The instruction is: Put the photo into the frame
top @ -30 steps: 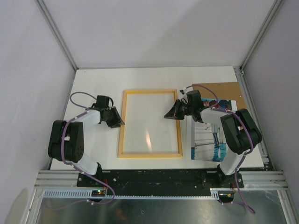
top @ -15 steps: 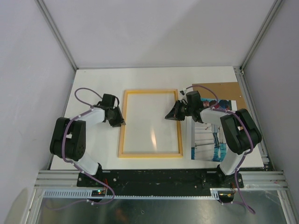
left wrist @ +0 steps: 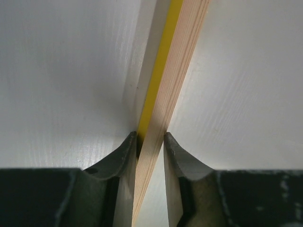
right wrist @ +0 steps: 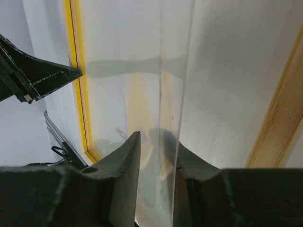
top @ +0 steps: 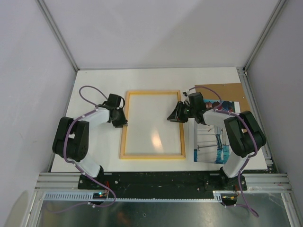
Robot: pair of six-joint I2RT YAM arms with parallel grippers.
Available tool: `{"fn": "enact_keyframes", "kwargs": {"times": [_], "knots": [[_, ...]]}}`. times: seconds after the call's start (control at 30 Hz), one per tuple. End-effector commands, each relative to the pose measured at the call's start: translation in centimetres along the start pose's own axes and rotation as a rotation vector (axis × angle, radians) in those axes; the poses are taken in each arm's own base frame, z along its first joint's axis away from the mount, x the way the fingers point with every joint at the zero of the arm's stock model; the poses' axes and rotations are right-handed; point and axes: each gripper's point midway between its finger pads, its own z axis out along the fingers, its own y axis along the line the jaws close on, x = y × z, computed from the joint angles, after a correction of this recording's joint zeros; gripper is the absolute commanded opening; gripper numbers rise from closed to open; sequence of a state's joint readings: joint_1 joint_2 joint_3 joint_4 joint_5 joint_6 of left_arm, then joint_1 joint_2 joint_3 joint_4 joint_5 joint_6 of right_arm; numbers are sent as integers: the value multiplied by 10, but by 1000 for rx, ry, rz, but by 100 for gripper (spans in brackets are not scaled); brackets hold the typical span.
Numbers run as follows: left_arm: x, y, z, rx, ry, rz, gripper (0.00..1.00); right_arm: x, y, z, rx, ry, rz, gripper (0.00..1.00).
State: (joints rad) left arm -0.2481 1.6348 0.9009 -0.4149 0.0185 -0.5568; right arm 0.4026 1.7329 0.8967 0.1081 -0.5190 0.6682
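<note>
The frame lies flat mid-table, pale wood back up, with a clear pane in it. My left gripper straddles the frame's left bar; in the left wrist view its tips pinch the bar, yellow face to the left. My right gripper is at the frame's right side. In the right wrist view it stands slightly open around the edge of the clear pane, which rests against the right finger. The photo lies at the right, partly under the right arm.
A plain brown backing board lies at the back right, partly under the photo. A small dark bit of my right gripper's cable shows by the frame's top right corner. Metal posts and grey walls close in the table on three sides.
My left gripper has turned a little but stayed at the frame's left bar. The right gripper has barely moved.
</note>
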Motion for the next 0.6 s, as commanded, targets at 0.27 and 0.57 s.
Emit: {"fn": "enact_keyframes", "kwargs": {"times": [0.27,0.57], "knots": [[23,36,18,-173,66,22,29,-14,5,-12,13,-56,-38,52],[24,37,19,-177,69,25,28,-21,-1,-19,44,-81,-32,60]]}}
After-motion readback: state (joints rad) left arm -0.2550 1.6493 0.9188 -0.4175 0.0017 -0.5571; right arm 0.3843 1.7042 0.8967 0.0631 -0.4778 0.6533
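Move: My left hand already pinches the middle of the frame's left rail. My right hand hangs inside the frame with the clear sheet's edge at its fingers. From the right hand, the right rail's middle lies about 5 cm to the right, 2 cm back and 6 cm below; the left rail's middle is some 23 cm to the left and 2 cm back. The photo is roughly 21 cm to the right and 7 cm back. I spread my right fingers from about a third to more than half open and ease that hand about 1.5 cm to the right, towards the right rail, at nearly the same height, with the clear sheet's edge still lying against one finger. My left hand stays put and keeps its pinch on the left rail. ##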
